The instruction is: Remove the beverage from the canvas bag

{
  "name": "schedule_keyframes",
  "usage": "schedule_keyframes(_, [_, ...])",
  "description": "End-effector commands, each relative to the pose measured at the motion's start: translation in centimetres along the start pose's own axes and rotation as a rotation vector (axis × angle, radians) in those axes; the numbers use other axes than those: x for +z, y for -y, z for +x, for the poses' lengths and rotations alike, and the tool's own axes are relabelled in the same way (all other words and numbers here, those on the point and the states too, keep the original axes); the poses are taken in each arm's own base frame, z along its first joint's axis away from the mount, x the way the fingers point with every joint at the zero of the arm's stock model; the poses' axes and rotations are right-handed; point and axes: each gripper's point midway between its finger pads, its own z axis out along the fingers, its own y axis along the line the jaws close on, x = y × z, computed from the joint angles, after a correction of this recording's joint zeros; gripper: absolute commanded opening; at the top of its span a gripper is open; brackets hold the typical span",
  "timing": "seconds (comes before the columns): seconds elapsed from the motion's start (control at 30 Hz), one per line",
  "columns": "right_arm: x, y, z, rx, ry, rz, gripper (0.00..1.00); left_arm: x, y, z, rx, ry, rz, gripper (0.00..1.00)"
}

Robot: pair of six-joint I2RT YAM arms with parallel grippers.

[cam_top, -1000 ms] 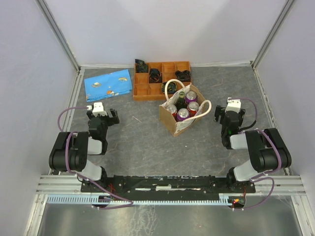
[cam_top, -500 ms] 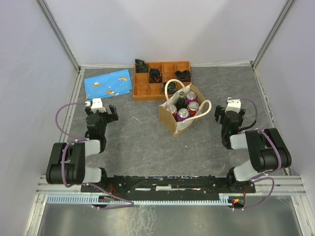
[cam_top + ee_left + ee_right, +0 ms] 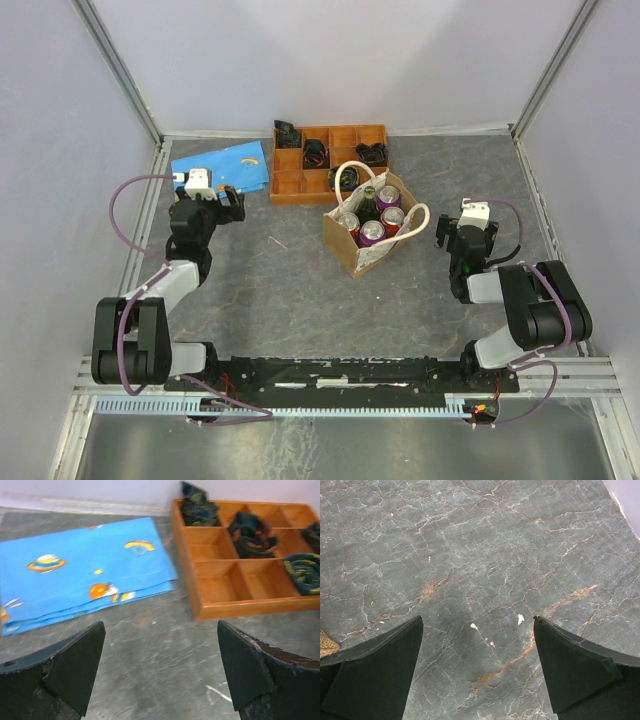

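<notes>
The tan canvas bag [image 3: 362, 245] with two cream rope handles stands near the middle of the table. Inside it stand several beverage cans [image 3: 372, 232] with purple and red sides and one dark green bottle [image 3: 368, 200]. My left gripper [image 3: 207, 208] is open and empty, well to the left of the bag, near the blue cloth. In the left wrist view its fingers [image 3: 75, 665] frame bare table. My right gripper [image 3: 464, 233] is open and empty just right of the bag. A scrap of the bag's weave [image 3: 326, 647] shows at the left edge of the right wrist view.
An orange compartment tray [image 3: 290, 186] [image 3: 235, 605] holding dark bundled items lies behind the bag. A blue cloth with planet prints [image 3: 222, 168] [image 3: 80, 572] lies at the back left. Metal rails border the table's sides.
My left arm has stretched forward and its gripper has moved away from the base toward the blue cloth. The right arm and the bag have not moved.
</notes>
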Motion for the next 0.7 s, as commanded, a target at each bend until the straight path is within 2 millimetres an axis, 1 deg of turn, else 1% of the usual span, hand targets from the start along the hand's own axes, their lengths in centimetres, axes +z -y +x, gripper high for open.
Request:
schedule_keyframes(0.0, [0.5, -0.3, -2.2, 0.031, 0.061, -0.005, 0.99, 0.6, 5.3, -2.9, -0.049, 0.027, 0.197, 0.99])
schedule_keyframes(0.07, [0.5, -0.3, -2.2, 0.032, 0.061, -0.005, 0.99, 0.8, 7.4, -3.9, -0.023, 0.028, 0.239, 1.00])
schedule_keyframes(0.1, [0.5, -0.3, -2.2, 0.032, 0.061, -0.005, 0.99, 0.8, 9.1, -4.2, -0.002, 0.019, 0.277, 0.98])
schedule_keyframes(0.13, [0.5, -0.3, -2.2, 0.032, 0.061, -0.005, 0.99, 0.8, 10.5, -4.6, 0.021, 0.009, 0.309, 0.93])
schedule_keyframes(0.17, [0.5, -0.3, -2.2, 0.031, 0.061, -0.005, 0.99, 0.8, 11.9, -4.8, 0.047, -0.003, 0.340, 0.86])
schedule_keyframes(0.2, [0.5, -0.3, -2.2, 0.032, 0.061, -0.005, 0.99, 0.7, 13.4, -5.2, 0.068, -0.008, 0.375, 0.72])
schedule_keyframes(0.27, [0.5, -0.3, -2.3, 0.032, 0.062, -0.005, 0.99, 0.4, 16.0, -6.1, 0.091, -0.015, 0.423, 0.33])
schedule_keyframes(0.3, [0.5, -0.3, -2.2, 0.031, 0.061, -0.006, 0.99, 0.2, 17.2, -6.7, 0.093, -0.014, 0.452, 0.22])
schedule_keyframes(0.33, [0.5, -0.3, -2.2, 0.031, 0.061, -0.005, 0.99, 0.0, 18.4, -7.8, 0.093, -0.006, 0.480, 0.13])
schedule_keyframes(0.37, [0.5, -0.3, -2.2, 0.030, 0.062, -0.005, 0.99, -0.3, 19.4, -8.5, 0.094, -0.007, 0.503, 0.06])
schedule_keyframes(0.4, [0.5, -0.3, -2.2, 0.030, 0.060, -0.005, 0.99, -0.7, 20.3, -8.9, 0.095, -0.027, 0.525, 0.03])
schedule_keyframes(0.5, [0.5, -0.3, -2.2, 0.031, 0.060, -0.005, 0.99, -2.0, 23.3, -10.2, 0.122, -0.063, 0.604, 0.03])
schedule_keyframes(0.57, [0.5, -0.3, -2.2, 0.032, 0.061, -0.005, 0.99, -3.4, 25.7, -10.2, 0.182, -0.098, 0.675, 0.03])
schedule_keyframes(0.67, [0.5, -0.3, -2.2, 0.031, 0.062, -0.005, 0.99, -5.5, 28.6, -9.9, 0.274, -0.140, 0.757, 0.07])
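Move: The canvas bag of drinks stands about 39 cm to the left hand's right and 4 cm back, its middle some 9 cm below that hand. The green bottle in the bag is roughly 38 cm right and 1 cm back; the wooden tray lies about 29 cm right and 15 cm ahead, near table level. The blue cloth is some 12 cm straight ahead. From the idle right hand, the bag lies about 26 cm left and 1 cm back. Towards the canvas bag, touching nothing, the left hand sweeps to its right by about 24 cm, climbing some 14 cm on the way, with the rise quickening later. The wrist swings about 35 degrees clockwise so the fingers turn to the bag side, and the wide-open fingers shut on empty air. ##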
